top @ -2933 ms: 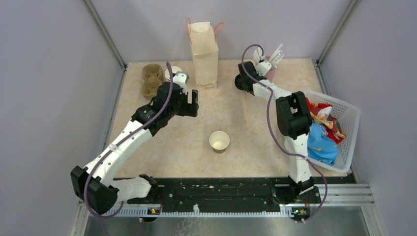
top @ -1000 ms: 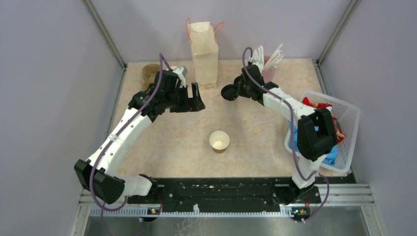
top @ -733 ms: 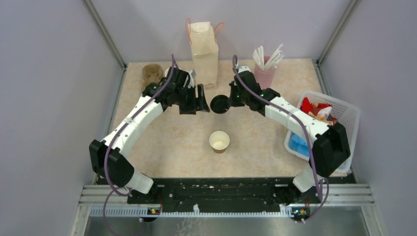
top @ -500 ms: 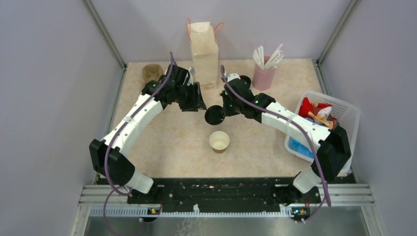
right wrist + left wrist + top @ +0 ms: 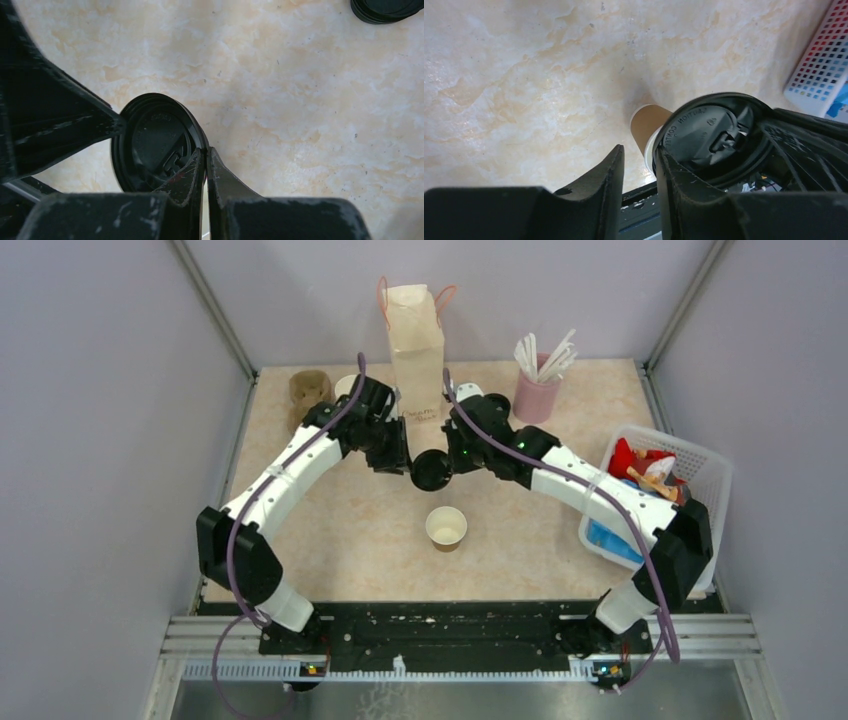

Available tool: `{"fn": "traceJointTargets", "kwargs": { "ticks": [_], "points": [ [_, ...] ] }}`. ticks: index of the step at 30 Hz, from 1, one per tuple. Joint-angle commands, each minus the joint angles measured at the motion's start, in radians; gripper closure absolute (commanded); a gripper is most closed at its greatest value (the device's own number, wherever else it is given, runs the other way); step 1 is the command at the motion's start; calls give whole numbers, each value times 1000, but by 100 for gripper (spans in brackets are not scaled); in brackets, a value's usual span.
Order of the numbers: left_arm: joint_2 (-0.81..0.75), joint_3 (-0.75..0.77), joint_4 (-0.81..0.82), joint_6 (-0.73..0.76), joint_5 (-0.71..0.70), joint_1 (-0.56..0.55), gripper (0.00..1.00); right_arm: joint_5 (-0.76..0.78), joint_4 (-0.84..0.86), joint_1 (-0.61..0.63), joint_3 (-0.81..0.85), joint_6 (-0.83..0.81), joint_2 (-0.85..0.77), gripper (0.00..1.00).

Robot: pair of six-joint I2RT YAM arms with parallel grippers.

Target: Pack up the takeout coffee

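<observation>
My right gripper [image 5: 206, 152] is shut on the rim of a loose black lid [image 5: 155, 145] and holds it above the table, in front of the paper bag [image 5: 416, 350]. In the top view the lid [image 5: 432, 470] hangs between both grippers. My left gripper [image 5: 639, 155] stands narrowly open beside the lid [image 5: 709, 135]. The lid's edge reaches into the gap, by the inner side of one finger [image 5: 669, 175]. A lidless brown paper cup [image 5: 446, 527] stands upright below them. A lidded takeout coffee is not in view.
A pink cup of straws [image 5: 538, 390] stands at the back right. A white basket [image 5: 700, 500] of packets is on the right edge. A brown cup carrier [image 5: 308, 390] and white-rimmed cups [image 5: 347, 387] sit back left. More black lids [image 5: 385, 10] lie stacked.
My right arm has carried the black lid from the back right to the middle. My left arm has swung in to meet it, and its jaws have narrowed from wide open.
</observation>
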Motion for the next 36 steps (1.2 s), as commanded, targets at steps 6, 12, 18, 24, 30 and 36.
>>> {"fn": "traceJointTargets", "kwargs": {
  "ticks": [6,12,18,24,30,36],
  "points": [
    [36,2,12,10,14,-5,72,3,1,16,71,-30,-15,100],
    [30,-13,36,-11,38,-4,77,-8,5,17,75,-30,-19,100],
    [5,-49,83,-46,74,-1,84,-16,10,18,72,-28,-25,100],
    [-45,-87,132,-105,102,7,99,-16,14,18,66,-25,-44,100],
    [-106,-114,186,-150,150,35,100,-12,-8,18,65,-13,-80,100],
    [-173,-190,293,-204,318,110,100,-40,-106,17,149,12,-122,54]
  ]
}}
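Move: The lid, held by the right fingers at its right edge, has its middle about 5 cm right of the left hand and about 1 cm below it; from the right hand it is some 5 cm left and 1 cm below. The open cup stands roughly 11 cm back, 9 cm right and 9 cm below the left hand. From the right hand, the lid stack lies about 18 cm ahead, 10 cm right and 11 cm below. The left hand sinks about 2 cm, pinches the lid's left rim and lifts it as the right opens. ##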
